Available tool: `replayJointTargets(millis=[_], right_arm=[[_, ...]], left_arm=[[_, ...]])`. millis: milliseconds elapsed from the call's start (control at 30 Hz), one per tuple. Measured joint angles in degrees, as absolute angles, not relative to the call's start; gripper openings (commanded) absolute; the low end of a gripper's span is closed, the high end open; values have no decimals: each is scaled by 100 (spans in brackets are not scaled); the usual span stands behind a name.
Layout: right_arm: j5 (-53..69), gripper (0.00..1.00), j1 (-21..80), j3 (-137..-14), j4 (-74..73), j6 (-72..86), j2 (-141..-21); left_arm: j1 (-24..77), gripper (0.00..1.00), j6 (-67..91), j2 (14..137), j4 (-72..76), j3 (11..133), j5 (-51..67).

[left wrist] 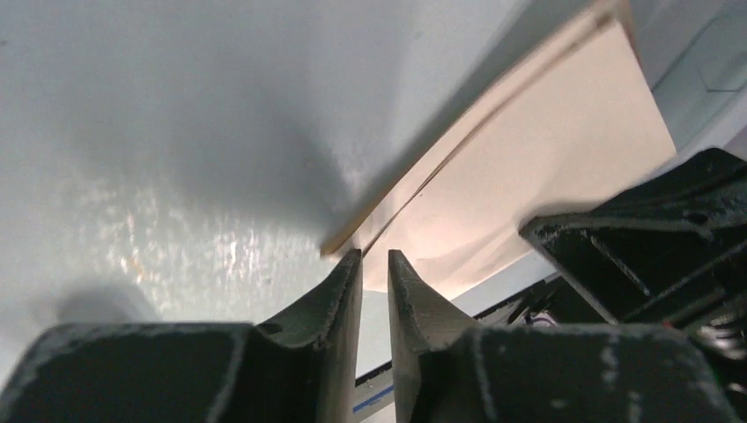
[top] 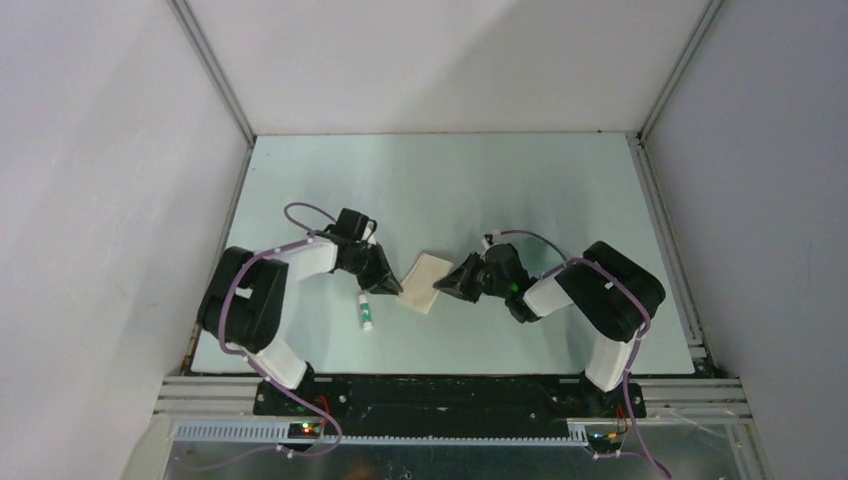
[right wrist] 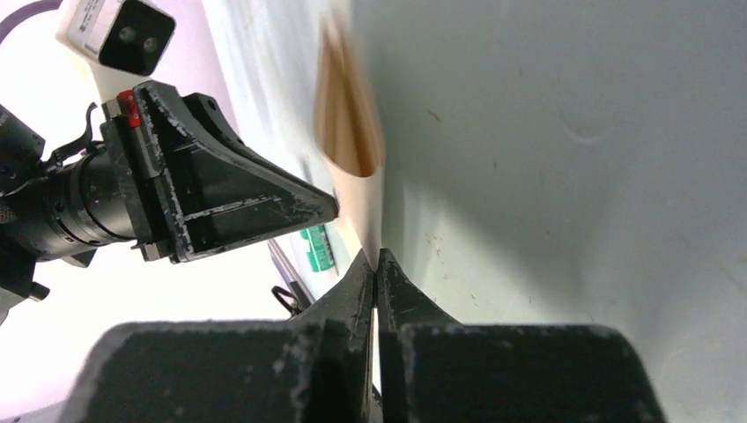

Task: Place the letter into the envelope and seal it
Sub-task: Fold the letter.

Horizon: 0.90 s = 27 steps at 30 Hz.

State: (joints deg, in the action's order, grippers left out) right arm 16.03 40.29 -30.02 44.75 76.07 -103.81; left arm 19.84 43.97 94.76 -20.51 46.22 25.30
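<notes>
The tan envelope (top: 423,282) is held a little above the table between the two grippers, seen edge-on in the right wrist view (right wrist: 363,198). My right gripper (top: 446,285) (right wrist: 377,256) is shut on the envelope's right edge, the paper pinched at the fingertips. My left gripper (top: 392,285) (left wrist: 375,256) is at the envelope's left edge (left wrist: 546,159), its jaws a narrow gap apart. The paper's corner lies just beyond the tips, not between them. I can make out the envelope against the pale green tabletop.
A small white stick with a green label (top: 366,312) lies on the table just below the left gripper. White walls close in the table on three sides. Both arm bases stand at the near edge.
</notes>
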Motion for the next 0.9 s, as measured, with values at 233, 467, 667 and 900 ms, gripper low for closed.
replayJointTargets(millis=[233, 467, 667, 900], right_arm=[[3063, 0, 3356, -3395, 3957, 6543, -9819], [4359, 0, 2897, -3870, 2919, 5277, -8283], [5153, 0, 2687, -4023, 2661, 4943, -7758], [5815, 0, 2705, -4021, 3015, 5290, -7826]], left_arm=[[1682, 90, 3763, 8103, -2462, 4788, 2858], [1671, 100, 3345, 6965, -2147, 4840, 3697], [1671, 100, 3269, 6676, -1671, 4838, 4536], [1704, 100, 3371, 6547, -834, 4801, 5470]])
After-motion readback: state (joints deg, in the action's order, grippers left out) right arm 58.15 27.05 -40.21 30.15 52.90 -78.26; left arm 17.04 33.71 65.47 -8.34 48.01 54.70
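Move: The folded letter is pinched in the right hand near its right edge, its middle about 2 cm to the left of that hand, about level in reach and some 1 cm lower. From the left hand, whose fingertips are at the letter's left corner, its middle is about 5 cm right, 2 cm ahead and at about the same height. The glue stick lies about 7 cm left of the left hand and 4 cm back; the envelope is roughly 17 cm right of the right hand and 2 cm farther out. Upward go both hands, roughly 20 cm: the right keeps its shut pinch on the letter's right edge and swings its fingers up from their slant, drifting slightly back and to the right. The left spreads its fingers wide, comes free of the left corner and rises alongside, easing right and tilting from pointing down to pointing sideways at the letter. ##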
